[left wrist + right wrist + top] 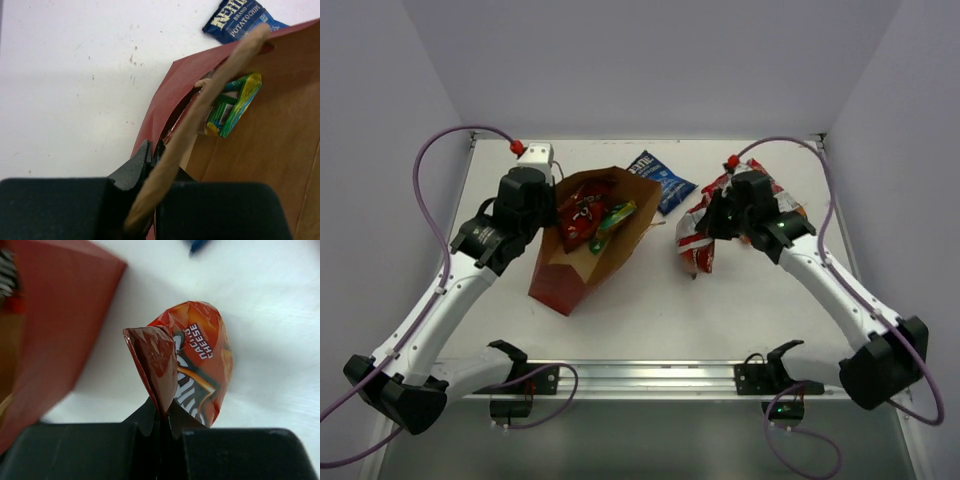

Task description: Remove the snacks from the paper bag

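Note:
The red paper bag [570,275] stands on the table with its brown-lined mouth open upward. A red packet [582,215] and a green-yellow packet [613,222] lie inside it. My left gripper [545,205] is shut on the bag's left rim [165,105], and a cord handle [210,95] crosses in front of the jaws. The green-yellow packet [234,105] shows past it. My right gripper [715,215] is shut on the top edge of a red-and-silver chip bag [698,245], held right of the paper bag; it shows in the right wrist view [200,360]. A blue packet [658,178] lies behind the bag.
Another red-and-silver packet [785,205] lies partly hidden under my right arm at the back right. Pale lavender walls close the table at the back and both sides. A metal rail [640,375] runs along the near edge. The paper bag [55,315] fills the left of the right wrist view.

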Controlling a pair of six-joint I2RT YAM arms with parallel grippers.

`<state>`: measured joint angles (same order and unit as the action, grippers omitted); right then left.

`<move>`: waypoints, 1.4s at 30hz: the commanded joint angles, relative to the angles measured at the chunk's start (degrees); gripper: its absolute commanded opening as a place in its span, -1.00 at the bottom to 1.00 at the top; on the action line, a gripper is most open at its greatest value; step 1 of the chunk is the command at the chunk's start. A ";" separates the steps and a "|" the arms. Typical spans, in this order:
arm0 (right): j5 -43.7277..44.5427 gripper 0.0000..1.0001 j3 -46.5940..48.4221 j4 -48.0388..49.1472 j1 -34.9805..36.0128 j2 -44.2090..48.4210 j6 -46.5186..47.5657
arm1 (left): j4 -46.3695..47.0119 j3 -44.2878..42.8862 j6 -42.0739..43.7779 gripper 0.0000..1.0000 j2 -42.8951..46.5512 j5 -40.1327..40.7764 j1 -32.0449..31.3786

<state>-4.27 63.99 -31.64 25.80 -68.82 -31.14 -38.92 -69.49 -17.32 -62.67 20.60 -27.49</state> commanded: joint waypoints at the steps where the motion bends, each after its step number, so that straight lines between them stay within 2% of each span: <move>1: -13.63 -1.00 0.52 11.50 3.45 -3.14 -2.00 | 2.53 -0.64 1.15 -1.00 2.56 2.95 0.94; 3: -15.41 -1.00 1.31 14.14 6.97 -4.30 -1.12 | 2.35 -0.64 1.32 -1.00 2.82 3.13 1.12; 4: -19.50 -1.00 0.27 15.97 7.24 -4.48 -1.56 | 2.35 -0.73 1.41 -1.00 2.82 3.22 1.12; 6: -20.95 -1.00 -1.75 20.12 7.07 -3.43 -4.54 | 2.44 -0.82 1.41 -1.00 2.82 3.22 1.20; 9: -19.28 -1.00 -5.44 20.65 4.97 -3.25 -6.74 | 2.53 -0.82 1.41 -1.00 2.56 2.87 1.29; 12: -21.48 -1.00 -11.50 22.59 0.92 -2.64 -9.73 | 2.79 -0.73 1.50 -1.00 2.21 2.25 1.29; 15: -16.49 -0.80 -14.15 17.07 -0.40 -5.60 -7.10 | 3.06 -0.64 1.50 -1.00 1.77 1.81 1.29; 18: -10.68 -0.48 -13.80 10.12 -0.58 -9.48 -4.38 | 3.67 -0.64 1.76 -1.00 1.24 1.02 1.29; 21: -5.95 -0.30 -10.04 3.53 -0.58 -9.23 -1.74 | 3.93 -0.91 1.94 -1.00 0.80 0.23 1.29; 22: -4.70 -0.13 -6.45 1.95 -0.49 -7.75 -1.13 | 4.20 -0.91 2.11 -1.00 0.71 -0.47 1.29; 25: 0.12 0.19 3.11 -3.42 -0.32 -4.76 2.47 | 4.55 -0.99 2.82 -1.00 0.45 -2.22 1.29; 31: 2.52 0.53 22.89 -9.05 1.61 -4.22 5.39 | 4.55 -1.35 2.82 -1.00 0.18 -5.21 1.38; 36: -0.29 0.58 33.99 -7.65 7.32 -6.68 1.26 | 4.38 -2.22 2.47 -1.00 0.18 -6.19 1.38; 42: -4.34 0.57 36.99 -2.64 13.39 -13.25 -7.61 | 4.20 -3.72 1.94 -1.00 0.18 -7.50 1.21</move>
<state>-6.22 99.74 -35.35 37.54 -76.69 -33.17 -38.65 -69.95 -15.35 -62.78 14.87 -26.37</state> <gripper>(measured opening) 0.786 0.024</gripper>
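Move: Already hanging from the right fingers, the red nacho-cheese bag is bound for bare table about 2 cm back, 5 cm left and 21 cm below. The paper bag's middle is roughly level in reach, 29 cm left and 7 cm below. The blue chips bag lies some 32 cm ahead and 10 left, the other red bag 24 ahead and 18 right, both 21 below. From the left hand the spot is about 3 cm back, 33 right and 27 below. Swinging the held snack bag some 9 cm left towards the paper bag and partway back, the right hand then drops quickly, its fingers tipping down, and opens wide to let go over the bare table. Empty, it shoots up about 33 cm, tilting up again and veering left at the end, while the left fingers keep their pinch on the paper bag's rim. ##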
